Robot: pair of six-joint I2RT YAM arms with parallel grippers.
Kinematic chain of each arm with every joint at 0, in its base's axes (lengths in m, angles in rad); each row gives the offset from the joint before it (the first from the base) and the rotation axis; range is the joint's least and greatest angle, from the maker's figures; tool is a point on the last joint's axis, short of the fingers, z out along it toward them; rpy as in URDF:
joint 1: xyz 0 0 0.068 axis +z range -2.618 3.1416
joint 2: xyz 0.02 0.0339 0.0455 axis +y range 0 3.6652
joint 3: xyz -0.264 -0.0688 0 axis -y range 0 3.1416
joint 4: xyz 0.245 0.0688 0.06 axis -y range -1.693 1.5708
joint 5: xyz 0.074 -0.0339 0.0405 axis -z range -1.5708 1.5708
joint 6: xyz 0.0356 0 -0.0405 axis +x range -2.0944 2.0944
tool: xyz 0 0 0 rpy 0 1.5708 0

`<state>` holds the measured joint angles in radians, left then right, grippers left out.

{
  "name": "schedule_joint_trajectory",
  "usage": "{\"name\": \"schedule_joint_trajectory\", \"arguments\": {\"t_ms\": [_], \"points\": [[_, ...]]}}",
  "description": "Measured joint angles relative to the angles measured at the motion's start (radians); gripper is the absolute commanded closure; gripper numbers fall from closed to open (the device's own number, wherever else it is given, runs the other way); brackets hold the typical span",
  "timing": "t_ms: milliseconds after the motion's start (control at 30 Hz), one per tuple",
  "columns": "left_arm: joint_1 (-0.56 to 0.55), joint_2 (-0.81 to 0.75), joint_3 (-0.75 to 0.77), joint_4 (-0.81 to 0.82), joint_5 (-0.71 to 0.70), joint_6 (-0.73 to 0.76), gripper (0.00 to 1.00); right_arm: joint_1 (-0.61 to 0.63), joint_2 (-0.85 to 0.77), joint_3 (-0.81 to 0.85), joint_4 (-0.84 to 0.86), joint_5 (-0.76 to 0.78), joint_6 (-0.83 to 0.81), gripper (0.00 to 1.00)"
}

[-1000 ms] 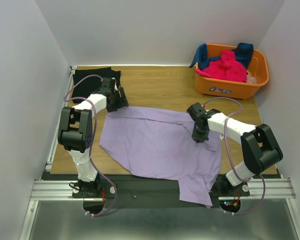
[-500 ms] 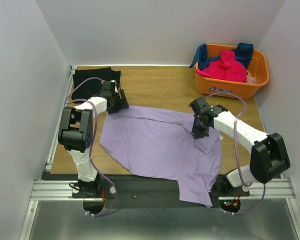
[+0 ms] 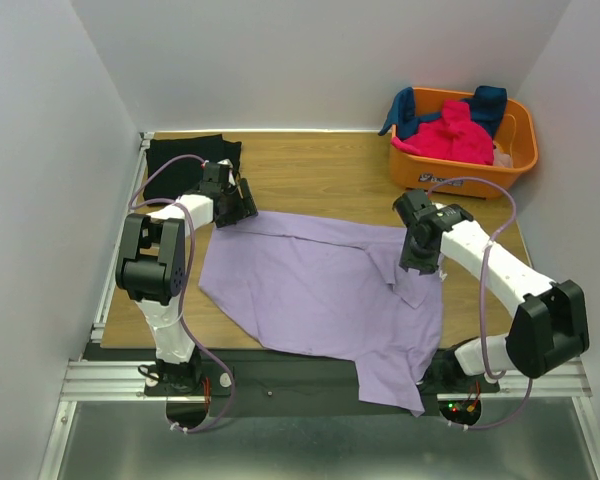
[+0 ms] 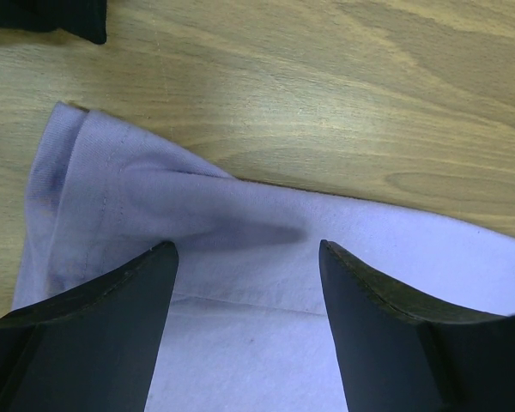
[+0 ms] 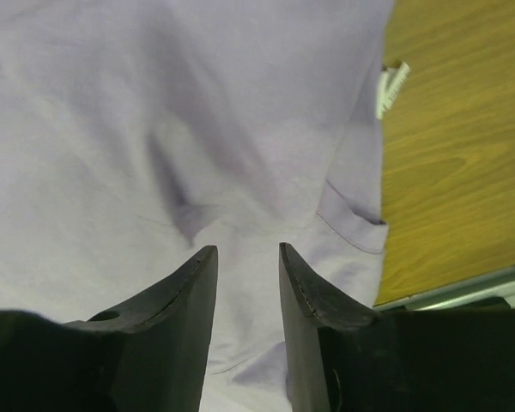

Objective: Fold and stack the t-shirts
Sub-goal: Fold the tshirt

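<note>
A large lavender t-shirt point(image 3: 320, 290) lies spread across the table, and its front corner hangs over the near edge. My left gripper point(image 3: 242, 205) hovers open over the shirt's far left corner point(image 4: 154, 197), fingers wide apart point(image 4: 247, 249) with nothing between them. My right gripper point(image 3: 420, 262) is over the shirt's right side, where a small flap is folded inward. Its fingers stand apart point(image 5: 247, 251) well above the cloth point(image 5: 154, 112) and hold nothing. A black t-shirt point(image 3: 185, 155) lies folded at the far left corner. Pink point(image 3: 450, 135) and teal point(image 3: 485, 100) shirts sit in the basket.
The orange plastic basket point(image 3: 460, 175) stands at the far right of the wooden table point(image 3: 320, 170). A white label point(image 5: 392, 86) sticks out at the shirt's right edge. White walls close in the left, right and back. A metal rail point(image 3: 320, 375) runs along the near edge.
My right gripper opened and rose away from the lavender cloth, leaving a small flap there. The left gripper has barely moved.
</note>
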<state>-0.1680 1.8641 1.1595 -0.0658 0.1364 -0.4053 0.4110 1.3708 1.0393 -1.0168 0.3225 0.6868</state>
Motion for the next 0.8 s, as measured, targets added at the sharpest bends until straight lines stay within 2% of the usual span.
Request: {"name": "schedule_joint_trajectory", "arguments": {"t_ms": [333, 567, 800], "points": [[0.0, 0.0, 0.0, 0.002, 0.002, 0.0, 0.21, 0.071, 0.041, 0.109, 0.116, -0.141, -0.116, 0.58], [0.0, 0.0, -0.002, 0.004, 0.002, 0.0, 0.21, 0.113, 0.159, 0.089, 0.155, -0.166, -0.15, 0.57], [0.0, 0.0, -0.002, 0.004, 0.002, 0.0, 0.21, 0.113, 0.209, 0.081, 0.167, -0.166, -0.168, 0.57]]}}
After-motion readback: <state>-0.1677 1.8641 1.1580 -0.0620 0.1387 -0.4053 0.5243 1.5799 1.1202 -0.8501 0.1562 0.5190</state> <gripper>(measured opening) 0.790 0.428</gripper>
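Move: The inner corner of the folded-in sleeve on the purple t-shirt lies about 6 cm to the right hand's left, level with it fore and aft, some 8 cm below. The small white tag at the shirt's right edge is about 6 cm to this hand's right and 3 cm farther out; the shirt's far edge runs some 15 cm ahead and 6 cm left. From the left hand, that corner is roughly 34 cm right, 19 cm back and slightly below. Leftward by about 7 cm and a little forward, the right hand swings in a low arc over the folded sleeve, first rising, then sinking some 5 cm towards its inner corner. The wrist turns roughly 20 degrees counter-clockwise as it goes; the fingers stay about half open and empty, ending still above the cloth. ##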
